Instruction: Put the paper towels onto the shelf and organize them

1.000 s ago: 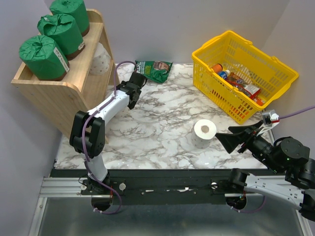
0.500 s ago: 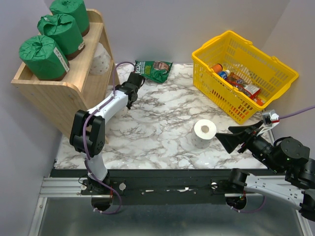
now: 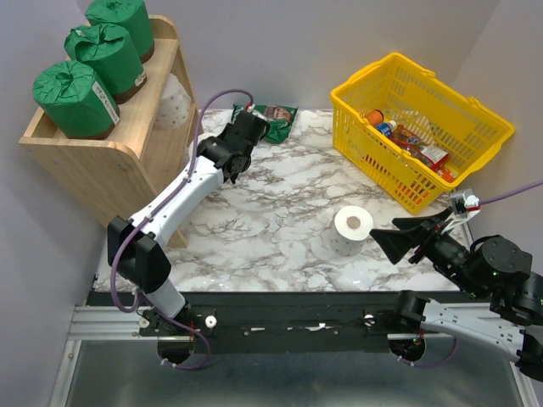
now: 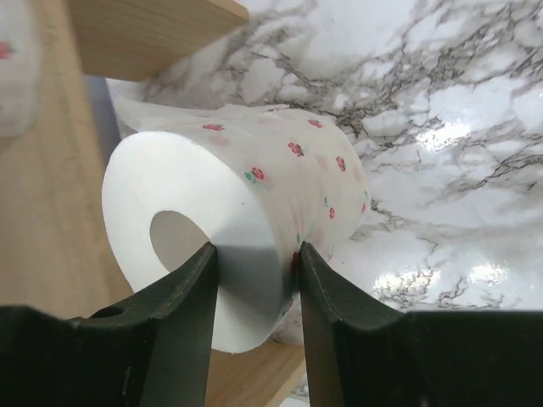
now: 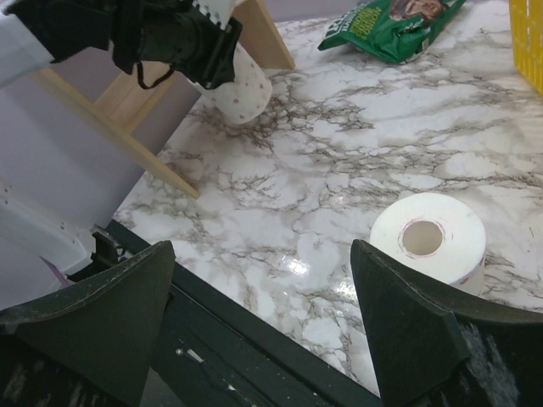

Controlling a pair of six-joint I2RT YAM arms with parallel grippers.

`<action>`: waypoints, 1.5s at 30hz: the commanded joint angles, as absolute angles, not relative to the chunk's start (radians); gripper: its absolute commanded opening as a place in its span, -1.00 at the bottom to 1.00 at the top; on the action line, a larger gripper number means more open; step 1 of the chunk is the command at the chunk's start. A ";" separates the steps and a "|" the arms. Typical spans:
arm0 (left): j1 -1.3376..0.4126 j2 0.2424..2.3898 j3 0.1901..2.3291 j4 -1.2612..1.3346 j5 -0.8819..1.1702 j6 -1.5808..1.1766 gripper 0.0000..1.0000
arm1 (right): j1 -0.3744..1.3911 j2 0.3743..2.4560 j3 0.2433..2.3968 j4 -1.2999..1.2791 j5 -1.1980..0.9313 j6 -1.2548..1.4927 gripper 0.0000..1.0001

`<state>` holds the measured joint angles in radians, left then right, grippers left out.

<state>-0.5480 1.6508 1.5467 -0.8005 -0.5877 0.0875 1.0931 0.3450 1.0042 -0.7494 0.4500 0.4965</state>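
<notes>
My left gripper [image 4: 254, 264] is shut on a white paper towel roll [image 4: 254, 186] with small red flowers, pinching its wall between the hollow core and the outside. It holds the roll beside the shelf [image 3: 110, 161], well above the marble, as the right wrist view shows the roll [image 5: 242, 89]. Three green-wrapped rolls [image 3: 76, 97] stand in the shelf's top tray, and a white roll [image 3: 174, 102] sits on the lower tier. Another white roll [image 3: 352, 227] stands upright on the table. My right gripper [image 5: 263, 280] is open just right of that roll [image 5: 428, 237].
A yellow basket [image 3: 488, 136] with bottles and packets stands at the back right. A flat green snack bag [image 3: 276, 120] lies at the back middle, close to my left gripper [image 3: 231, 157]. The shelf's wooden leg [image 5: 136, 144] reaches the table's left edge.
The left jaws have closed on the flowered roll. The left arm has stretched out and lifted, carrying the gripper slightly back and right. The right arm has not moved.
</notes>
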 commanded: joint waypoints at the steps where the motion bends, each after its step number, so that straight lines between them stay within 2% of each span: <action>1: -0.595 1.569 1.667 -0.896 -0.724 0.089 -0.18 | 1.092 0.351 0.988 -0.733 0.430 0.511 0.86; 8: -0.609 1.540 1.770 -0.876 -0.764 0.164 -0.17 | 1.092 0.348 0.988 -0.735 0.414 0.522 0.86; 12: -0.604 1.565 1.798 -0.766 -0.772 0.288 -0.15 | 1.092 0.347 0.989 -0.738 0.407 0.529 0.86; 19: -0.508 1.680 1.954 -0.726 -0.767 0.362 -0.13 | 1.091 0.348 1.000 -0.752 0.393 0.537 0.86; 25: -0.440 1.733 2.005 -0.684 -0.735 0.399 -0.14 | 1.091 0.347 1.005 -0.750 0.405 0.532 0.86; 38: -0.400 1.749 1.976 -0.663 -0.776 0.428 -0.14 | 1.092 0.374 1.023 -0.742 0.416 0.509 0.86; 45: -0.462 1.701 1.980 -0.788 -0.761 0.379 -0.14 | 1.092 0.379 1.011 -0.730 0.407 0.512 0.86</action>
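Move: The left gripper already holds a flower-print paper towel by its rim, clear of the table. The free place on the shelf's lower board lies about 5 cm ahead of it, 14 cm left and 4 cm up; the white roll already on that board stands some 9 cm beyond that place. The green bag lies roughly 19 cm ahead, 14 cm right and 18 cm below. From the idle right hand the free place is about 31 cm ahead, 51 cm left and 9 cm down. Lift the left gripper briskly, some 13 cm nearly straight up, keeping its pinch on the roll's rim and tilting the fingers about 20 degrees up towards level. Then ease forward about 7 cm and left about 5 cm, still rising slightly, to bring the roll up to the shelf's open side by the stored white roll, and slow to a halt there. ##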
